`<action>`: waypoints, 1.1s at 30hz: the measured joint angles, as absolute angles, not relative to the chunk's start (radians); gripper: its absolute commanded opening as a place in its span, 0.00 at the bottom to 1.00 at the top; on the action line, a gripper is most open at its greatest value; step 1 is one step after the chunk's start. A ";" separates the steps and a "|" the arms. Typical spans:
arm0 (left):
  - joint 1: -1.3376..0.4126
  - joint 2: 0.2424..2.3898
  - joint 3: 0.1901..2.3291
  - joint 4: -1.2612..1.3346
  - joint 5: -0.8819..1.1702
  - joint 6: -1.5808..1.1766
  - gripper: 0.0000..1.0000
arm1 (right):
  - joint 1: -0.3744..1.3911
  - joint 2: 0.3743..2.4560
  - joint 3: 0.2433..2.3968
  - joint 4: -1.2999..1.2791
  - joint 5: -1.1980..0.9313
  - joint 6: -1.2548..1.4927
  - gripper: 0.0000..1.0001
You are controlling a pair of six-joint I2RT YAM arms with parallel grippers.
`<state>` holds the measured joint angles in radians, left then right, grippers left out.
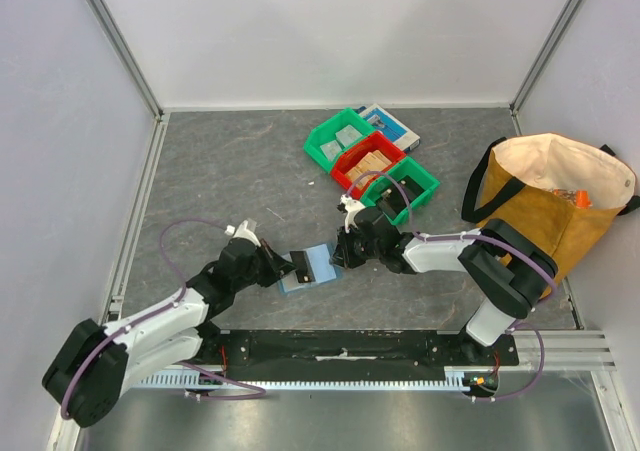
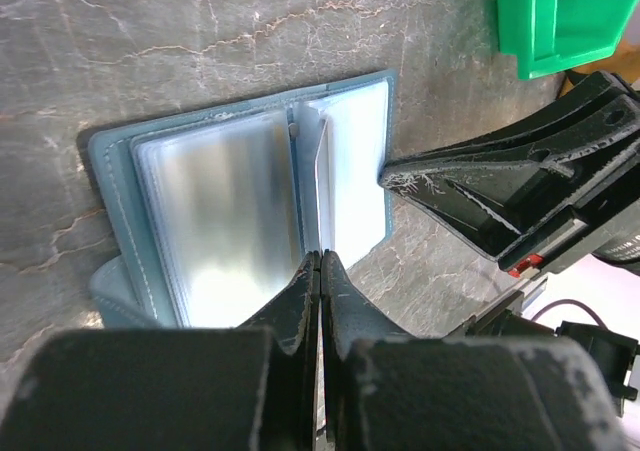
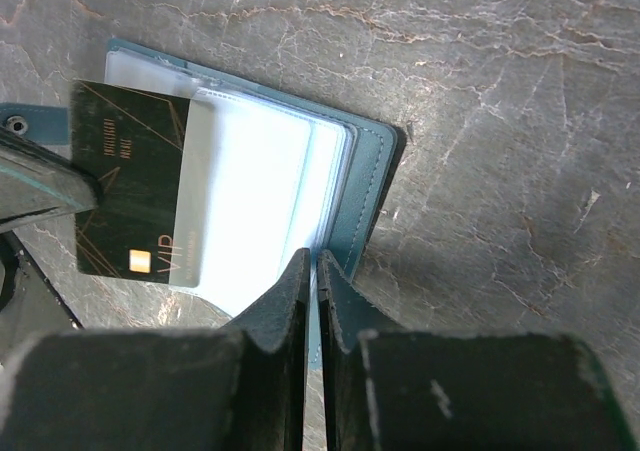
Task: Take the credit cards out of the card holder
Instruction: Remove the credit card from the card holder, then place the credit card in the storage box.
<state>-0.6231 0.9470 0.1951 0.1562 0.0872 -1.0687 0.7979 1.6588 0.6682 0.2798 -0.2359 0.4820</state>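
Note:
The slate-blue card holder (image 1: 320, 269) lies open on the grey table between my two arms, its clear sleeves showing (image 2: 220, 221). A dark credit card (image 3: 130, 196) marked VIP sticks halfway out of a sleeve toward the left arm. My left gripper (image 2: 320, 259) is shut on that card's outer edge, and the card shows edge-on (image 2: 318, 186) in the left wrist view. At the holder's opposite edge (image 3: 375, 186) my right gripper (image 3: 312, 259) is shut on nothing, its tips pressing the holder down. In the top view the left gripper (image 1: 291, 265) and right gripper (image 1: 338, 254) flank the holder.
Two green bins (image 1: 340, 139) (image 1: 410, 186) and a red bin (image 1: 368, 161) stand behind the holder, with a blue-and-white flat box (image 1: 392, 126) beyond them. A tan bag (image 1: 555, 201) stands at the right. Walls enclose the table.

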 measured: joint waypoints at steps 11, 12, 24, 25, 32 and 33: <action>-0.623 0.805 0.226 -0.093 0.017 -1.005 0.02 | 0.797 1.621 0.668 0.222 -0.231 0.477 0.19; -0.623 0.788 0.239 -0.121 0.008 -0.994 0.02 | 0.796 1.608 0.668 0.205 -0.227 0.475 0.20; -0.623 0.674 0.440 -0.362 -0.026 -0.801 0.02 | 0.796 1.331 0.665 0.077 -0.190 0.410 0.46; -0.621 0.677 0.455 -0.370 -0.014 -0.778 0.02 | 0.796 1.308 0.666 0.067 -0.194 0.397 0.51; -0.621 0.728 0.659 -0.445 0.156 -0.525 0.02 | 0.796 1.156 0.711 -0.054 -0.301 0.265 0.70; -0.621 0.728 0.676 -0.448 0.177 -0.495 0.02 | 0.796 1.142 0.728 -0.076 -0.322 0.244 0.73</action>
<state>-0.6209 0.7284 0.6762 -0.4484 0.1772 -0.4953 0.7963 1.1416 0.7277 -0.0757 -0.3218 0.2443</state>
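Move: My left fingers already pinch the left long edge of the black card. The card's middle lies about 3 cm to their right, level ahead, and its far side is still under the right page's clear sleeve. The card holder's middle is some 5 cm right, 1 cm back and 3 cm below; the near green box is about 26 cm right and 16 cm ahead. From my right hand, at the holder's right edge, the card is about 8 cm left and 1 cm back. Keeping my pinch, I draw the black card about 3 cm to the left, low over the holder, then lift it about 14 cm, tipping my left fingers up and swinging them some 20 degrees clockwise as they drift back right. My right hand lets go of the holder's right edge, opens wide and rises about 14 cm, easing back a little. ##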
